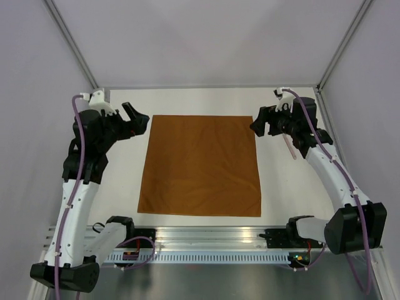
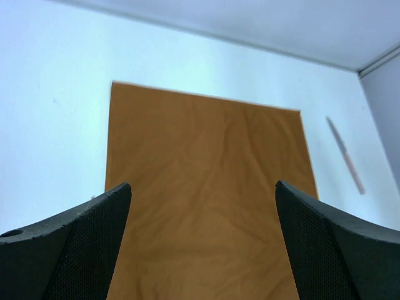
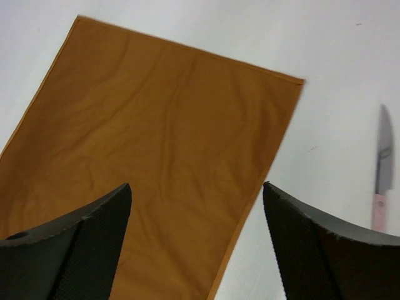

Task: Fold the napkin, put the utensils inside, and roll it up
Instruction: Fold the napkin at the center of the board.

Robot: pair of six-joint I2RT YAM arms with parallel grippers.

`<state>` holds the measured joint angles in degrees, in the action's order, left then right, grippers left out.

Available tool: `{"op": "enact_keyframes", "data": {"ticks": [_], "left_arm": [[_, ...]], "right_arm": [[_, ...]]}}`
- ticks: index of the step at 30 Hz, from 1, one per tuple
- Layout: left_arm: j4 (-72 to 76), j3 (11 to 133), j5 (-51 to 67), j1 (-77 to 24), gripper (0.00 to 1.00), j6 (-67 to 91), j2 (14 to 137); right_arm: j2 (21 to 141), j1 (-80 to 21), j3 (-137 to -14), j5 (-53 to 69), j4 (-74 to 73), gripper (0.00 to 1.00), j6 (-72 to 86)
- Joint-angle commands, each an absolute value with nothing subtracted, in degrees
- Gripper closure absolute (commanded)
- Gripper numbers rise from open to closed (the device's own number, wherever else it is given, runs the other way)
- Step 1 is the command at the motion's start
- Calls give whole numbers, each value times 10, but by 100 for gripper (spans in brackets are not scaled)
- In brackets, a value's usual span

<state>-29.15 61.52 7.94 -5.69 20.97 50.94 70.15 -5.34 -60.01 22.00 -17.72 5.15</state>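
The orange-brown napkin (image 1: 200, 165) lies spread flat in the middle of the white table; it also fills much of the left wrist view (image 2: 206, 156) and the right wrist view (image 3: 156, 125). One utensil, a thin knife (image 1: 291, 152) with a pale pink handle, lies on the table to the right of the cloth, partly under my right arm; the wrist views show the knife (image 2: 345, 155) (image 3: 382, 165) apart from the cloth. My left gripper (image 1: 139, 117) hovers open at the napkin's far left corner. My right gripper (image 1: 256, 125) hovers open at the far right corner. Neither holds anything.
Grey walls and a metal frame post (image 1: 75, 47) close in the table at the back and sides. A slotted rail (image 1: 206, 240) with both arm bases runs along the near edge.
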Motion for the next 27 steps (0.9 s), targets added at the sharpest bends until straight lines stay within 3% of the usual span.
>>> {"op": "enact_keyframes", "data": {"ticks": [1, 7, 15, 22, 27], "left_arm": [[-308, 718, 91, -56, 0, 232, 524], [-336, 858, 93, -56, 0, 244, 542], [-360, 918, 79, -56, 0, 263, 536], [-395, 946, 45, -56, 0, 247, 517], [-408, 940, 26, -56, 0, 238, 507]], "right_arm": [[733, -114, -651, 235, -201, 12, 28], [830, -346, -709, 135, -193, 21, 5], [1021, -613, -829, 56, -161, 38, -28], [1170, -704, -911, 33, -135, 45, -44], [1208, -746, -917, 8, -103, 46, -62]]}}
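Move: The right hand is high over the napkin's far right part and goes for the napkin's near left corner, some 44 cm to its left, 24 cm back and 24 cm below. The napkin's middle lies about 22 cm left and 2 cm back, its near right corner 24 cm straight back; the knife is 15 cm to the right and 9 cm farther ahead. From the left hand the near left corner is about 18 cm back, 4 cm left and 31 cm below. The right hand sweeps some 42 cm left across the napkin, first nearly level, then also drawing back about 21 cm and sinking 16 cm towards the near left corner, turning nearly 60 degrees counter-clockwise as its wide-open fingers narrow to about half, still clear of the cloth. The left hand clears the way, rising about 19 cm and drawing back 5 cm with its fingers tipping up some 20 degrees and staying wide open. ##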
